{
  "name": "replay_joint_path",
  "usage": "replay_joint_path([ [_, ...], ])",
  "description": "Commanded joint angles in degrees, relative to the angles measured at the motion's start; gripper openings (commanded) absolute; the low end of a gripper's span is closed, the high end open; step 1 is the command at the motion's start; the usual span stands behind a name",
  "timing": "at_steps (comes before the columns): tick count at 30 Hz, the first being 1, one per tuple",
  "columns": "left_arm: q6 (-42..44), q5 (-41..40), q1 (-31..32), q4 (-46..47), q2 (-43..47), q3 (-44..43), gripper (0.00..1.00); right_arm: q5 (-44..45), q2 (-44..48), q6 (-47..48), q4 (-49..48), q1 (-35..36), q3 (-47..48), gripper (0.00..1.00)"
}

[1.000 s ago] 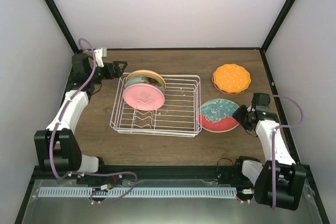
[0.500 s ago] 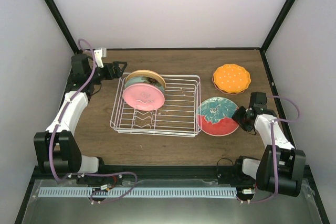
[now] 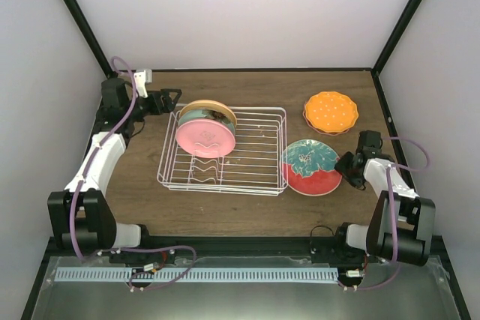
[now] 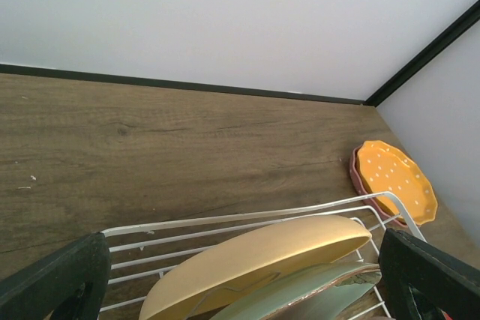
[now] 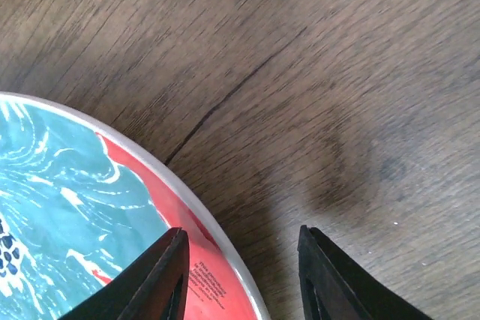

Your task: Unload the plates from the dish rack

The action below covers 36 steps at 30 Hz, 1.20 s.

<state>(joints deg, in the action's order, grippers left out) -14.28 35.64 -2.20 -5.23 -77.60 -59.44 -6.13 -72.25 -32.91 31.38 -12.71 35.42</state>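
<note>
The white wire dish rack (image 3: 259, 162) stands mid-table. At its left end stand a pale yellow plate (image 3: 206, 105), a teal plate (image 3: 196, 116) and a pink plate (image 3: 205, 139). A red-and-teal plate (image 3: 311, 166) lies flat on the table right of the rack. A dotted orange plate (image 3: 331, 111) sits on a dotted pink one at the back right. My right gripper (image 3: 346, 164) is open, straddling the red-and-teal plate's (image 5: 67, 207) right rim without gripping it (image 5: 240, 275). My left gripper (image 3: 171, 97) is open and empty behind the rack, above the yellow plate (image 4: 262, 260).
The wooden table is boxed in by white walls with black corner posts. In the left wrist view the rack's back wire (image 4: 225, 219) and the orange plate (image 4: 395, 183) show. The right half of the rack holds no plates.
The red-and-teal plate has settled slightly and the right arm's forearm has moved toward the back. The left arm has not moved.
</note>
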Motion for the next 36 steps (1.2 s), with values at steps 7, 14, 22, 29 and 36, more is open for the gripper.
replay_joint_path([
  [7,2.6,-0.9,0.3,-1.4,2.2,0.3,1.00,-3.6,3.1,7.9,0.7,-0.4,20.2,0.48],
  [14,21.3,7.9,0.3,-7.6,3.2,-2.5,0.94,-6.3,0.6,15.9,-1.7,7.7,33.0,0.55],
  [22,56.3,19.7,1.1,-27.3,7.7,-2.6,0.54,-14.1,4.4,15.7,-10.5,8.7,23.5,0.67],
  [29,69.0,16.9,5.4,-34.2,3.6,-3.9,0.39,-13.5,5.3,15.6,-10.1,9.5,22.1,0.67],
  [36,72.8,12.3,8.0,-30.2,0.6,-2.7,0.42,-13.0,7.9,15.7,-8.7,9.5,20.4,0.67],
])
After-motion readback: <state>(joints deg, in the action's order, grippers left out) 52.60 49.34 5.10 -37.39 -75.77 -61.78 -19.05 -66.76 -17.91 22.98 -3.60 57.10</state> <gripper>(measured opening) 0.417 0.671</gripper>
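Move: For the left hand, above the rack's far left part, the pink plate stands about 8 cm back, 10 cm to the right and 14 cm below, with the green flowered plate some 3 cm and the yellow plate 6 cm farther out than it. The right hand is at the right rim of the red-and-teal plate, whose middle lies level, 9 cm left and 2 cm below; the orange plate is 18 cm ahead, 3 cm left and 2 cm below. The left hand swings back and right towards the pink plate, about 10 cm back and 7 cm right, dipping late while it turns clockwise to point right and down, its fingers closing from wide open to under half. The right hand leaves the red-and-teal plate's rim, rises about 20 cm, goes forward and left, tips up and turns counter-clockwise, opening further. ##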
